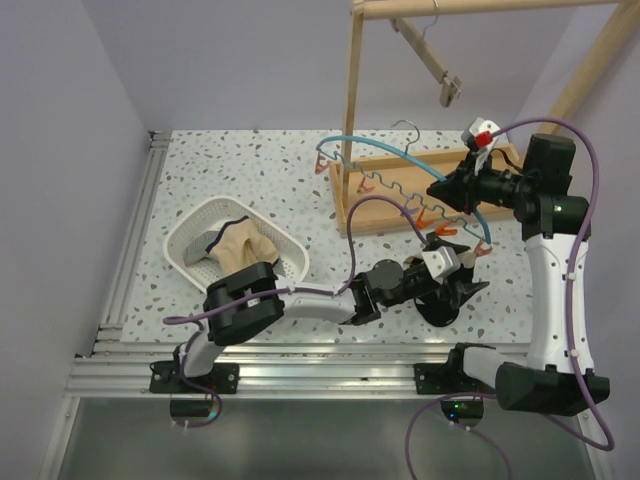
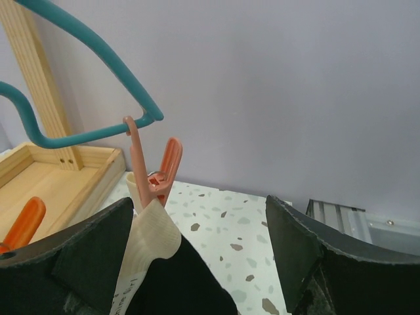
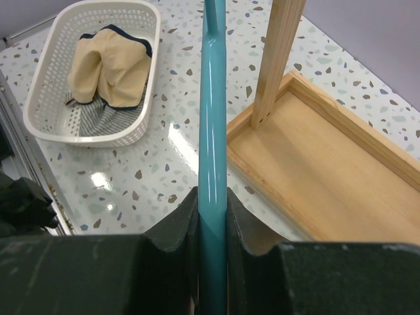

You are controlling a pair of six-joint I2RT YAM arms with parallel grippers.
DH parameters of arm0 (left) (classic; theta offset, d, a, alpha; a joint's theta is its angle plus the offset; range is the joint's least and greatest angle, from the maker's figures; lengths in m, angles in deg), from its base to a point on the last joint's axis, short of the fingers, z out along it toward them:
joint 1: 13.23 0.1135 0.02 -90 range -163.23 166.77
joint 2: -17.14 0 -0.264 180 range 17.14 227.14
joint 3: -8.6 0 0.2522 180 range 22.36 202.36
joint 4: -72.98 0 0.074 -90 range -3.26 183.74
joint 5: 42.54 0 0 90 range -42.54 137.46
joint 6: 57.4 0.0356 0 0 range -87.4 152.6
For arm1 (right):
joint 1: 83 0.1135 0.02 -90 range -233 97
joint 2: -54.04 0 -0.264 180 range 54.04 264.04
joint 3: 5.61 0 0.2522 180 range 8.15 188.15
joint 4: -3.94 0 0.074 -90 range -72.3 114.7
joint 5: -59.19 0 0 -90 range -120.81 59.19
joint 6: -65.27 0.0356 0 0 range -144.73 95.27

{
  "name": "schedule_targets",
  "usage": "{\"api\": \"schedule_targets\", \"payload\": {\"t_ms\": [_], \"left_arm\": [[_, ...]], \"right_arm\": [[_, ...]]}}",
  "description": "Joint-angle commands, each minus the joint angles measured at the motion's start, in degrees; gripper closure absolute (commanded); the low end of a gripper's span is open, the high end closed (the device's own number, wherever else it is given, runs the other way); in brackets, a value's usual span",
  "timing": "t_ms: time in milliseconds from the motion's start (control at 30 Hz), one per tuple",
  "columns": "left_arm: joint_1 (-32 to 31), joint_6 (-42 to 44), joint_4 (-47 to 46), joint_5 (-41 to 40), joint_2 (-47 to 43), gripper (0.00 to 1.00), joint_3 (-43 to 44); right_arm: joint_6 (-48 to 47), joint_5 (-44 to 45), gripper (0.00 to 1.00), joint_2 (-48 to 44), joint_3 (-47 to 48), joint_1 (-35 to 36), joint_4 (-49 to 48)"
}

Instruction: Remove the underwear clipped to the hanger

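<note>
A black pair of underwear (image 2: 177, 275) with a pale waistband (image 2: 147, 239) hangs from a salmon clip (image 2: 157, 174) on the teal hanger (image 2: 98, 134). My left gripper (image 2: 197, 210) stands open around it, the cloth against its left finger (image 2: 85, 259) and well apart from the right finger. From above, that gripper (image 1: 470, 285) is low at the hanger's near end over the black cloth (image 1: 437, 308). My right gripper (image 3: 213, 203) is shut on the hanger's bar (image 3: 213, 118), holding it above the table. A beige pair (image 3: 105, 65) and a grey striped pair (image 3: 98, 121) lie in the white basket (image 3: 39, 98).
The wooden rack's base tray (image 3: 328, 170) lies just behind the hanger, its upright post (image 3: 279, 59) close to the bar. A bare wooden hanger (image 1: 435, 65) hangs from the rack's top rail. Other orange clips (image 1: 440, 232) dangle along the teal hanger. The basket (image 1: 190, 225) sits at the left.
</note>
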Motion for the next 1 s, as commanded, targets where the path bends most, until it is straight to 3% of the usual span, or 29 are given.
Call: {"api": "schedule_targets", "payload": {"t_ms": [0,267,800,933,967], "left_arm": [[-0.75,0.08,-4.0,-6.0,1.99,0.16,4.52],[-0.93,2.36,-7.69,-13.73,5.77,0.21,7.95],[-1.37,4.99,-8.22,-17.25,11.05,0.31,17.0],[-1.63,5.97,-8.83,-18.14,11.58,0.61,17.54],[-1.63,6.06,-8.84,-18.14,11.58,0.77,17.54]], "right_arm": [[1.17,-1.86,1.0,-0.99,0.14,-0.07,-4.16],[1.17,-1.95,1.0,-0.99,0.05,0.02,-4.16],[1.17,-2.04,1.0,-1.17,-0.3,0.02,-4.42],[1.08,-2.04,1.0,-1.08,-0.22,0.02,-4.34],[0.99,-2.04,1.0,-1.17,-0.3,0.02,-4.34]]}}
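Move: The pink-orange clip at the near right end of the blue hanger is about 5 cm ahead of the left hand, 4 cm to its right and 3 cm above. The next orange clip lies 8 cm ahead and 4 cm left of that hand, also about 3 cm up; the black underwear's middle is some 4 cm back, 5 cm left and 9 cm below. From the right hand, the end clip is roughly 12 cm back, 9 cm right and 8 cm lower. The left hand, its open fingers pointing mostly rightward, goes about 5 cm forward with some 2.5 cm to the right, rising 2 cm late on, until the end clip stands between its pads; on the way the wrist swings roughly 15 degrees counter-clockwise. The fingers narrow slightly during the approach, then close quickly at the end to pinch the clip's upper legs just below the hanger bar, while the right hand stays put and keeps its hold on the hanger's blue arm. ##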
